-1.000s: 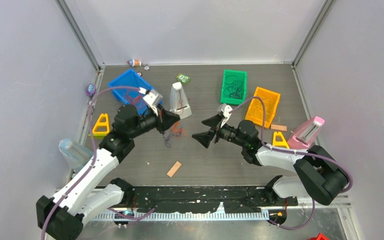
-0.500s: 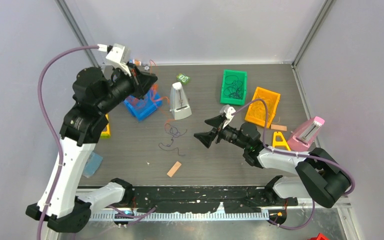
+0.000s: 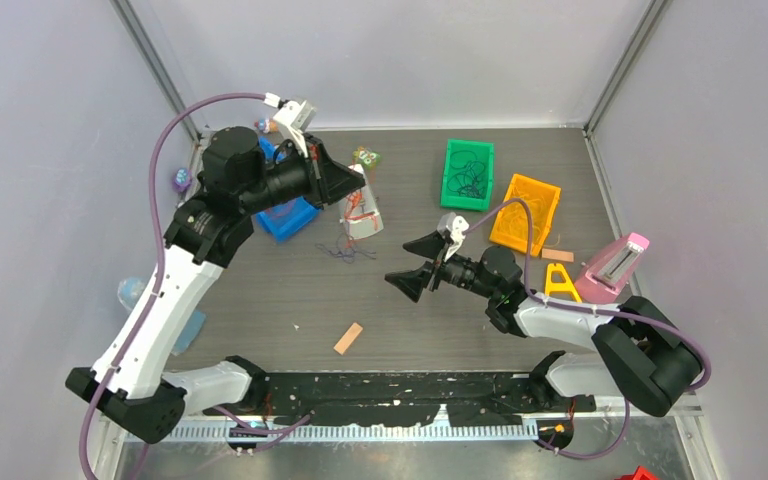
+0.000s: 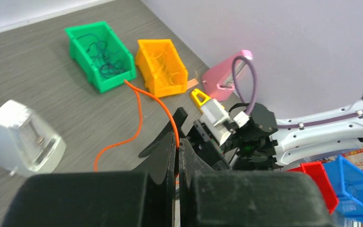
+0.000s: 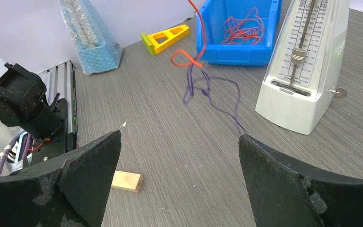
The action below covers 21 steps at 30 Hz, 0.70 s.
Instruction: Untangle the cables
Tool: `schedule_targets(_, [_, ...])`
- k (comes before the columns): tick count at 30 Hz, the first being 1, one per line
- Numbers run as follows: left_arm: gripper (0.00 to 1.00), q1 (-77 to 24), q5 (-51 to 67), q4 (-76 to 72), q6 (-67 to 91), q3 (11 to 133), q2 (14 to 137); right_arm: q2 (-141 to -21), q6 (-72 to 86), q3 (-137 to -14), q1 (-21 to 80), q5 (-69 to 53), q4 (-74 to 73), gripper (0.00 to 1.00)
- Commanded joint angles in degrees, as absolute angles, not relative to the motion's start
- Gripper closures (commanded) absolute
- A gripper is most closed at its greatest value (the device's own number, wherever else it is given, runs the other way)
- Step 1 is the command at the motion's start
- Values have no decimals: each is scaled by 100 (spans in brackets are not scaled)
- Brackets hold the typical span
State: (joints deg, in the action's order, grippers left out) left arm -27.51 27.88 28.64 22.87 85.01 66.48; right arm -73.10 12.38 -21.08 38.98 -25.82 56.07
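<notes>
My left gripper is raised beside the white metronome, shut on a thin orange cable. In the left wrist view the jaws pinch that cable, which loops away and trails down towards the table. In the right wrist view the orange cable hangs down and meets a purple cable hanging in loops above the table. My right gripper hovers low at mid-table, open and empty, pointing at the purple cable.
A blue bin holds red cables. A green bin with dark cables and an orange bin stand at the back right. A pink metronome, yellow wedges and a wood block lie around.
The left arm rose from mid-table with the orange cable, swung back-left over the blue bin, then right to the metronome. The purple cable was lifted along with the orange one. The right arm hardly moved.
</notes>
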Motion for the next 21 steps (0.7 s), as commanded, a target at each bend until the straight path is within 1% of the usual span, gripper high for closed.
schedule_targets(1, [100,-3001,3046,2088,2564,8720,6626,-7245,1130,-2215,3953,-2650,5865,0])
schedule_targets(3, [100,-3106,3050,2037,2643,8850,6675,-7243,1119,-2225,3961,-2615,5848,0])
schedule_targets(7, [100,-3340,3180,1781,2955,8959,6745,-7291,1095,-2330,4005,-2478,5604,4])
schedule_targets(11, [100,-3405,3315,1351,3331,8897,6665,-7460,1010,-2504,4069,-2390,5344,4])
schedule_targets(12, [100,-3407,3305,1273,3350,8893,6644,-7492,1011,-2544,4078,-2447,5309,14])
schedule_targets(13, [100,-3386,3226,1296,3313,8917,6605,-7553,1009,-2613,4087,-2472,5210,45])
schedule_targets(14, [100,-3329,3048,1403,3263,8955,6566,-7573,1010,-2657,4093,-2439,5117,72])
schedule_targets(16, [100,-3025,2530,1638,3141,9005,6431,-7521,986,-2625,4095,-2211,5036,91])
schedule_targets(18, [100,-2432,2265,1802,3165,9049,6300,-7423,951,-2556,4096,-1952,4989,93])
schedule_targets(21, [100,-1330,2176,2080,3498,9279,6279,-7368,936,-2530,4096,-1577,4905,93])
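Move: The right gripper waits wide open; the orange and purple cables, hanging from the left gripper, dangle about 9 cm to its left, 4 cm ahead and roughly level with it. From the left gripper, the open right gripper lies about 7 cm to the right, 3 cm back and 23 cm lower. From the right hand, the metronome stands some 14 cm ahead and 10 cm left, and the wooden block about 15 cm back and 11 cm left, both below. Keep the orange cable pinched in the left gripper and swing it right and back, rising about 5 cm, to bring the hanging cables to the right gripper. Shut the right fingers on them, easing that hand down barely 2 cm. Then reverse the left hand, sweeping left and forward about 5 cm each way, still slightly rising. ##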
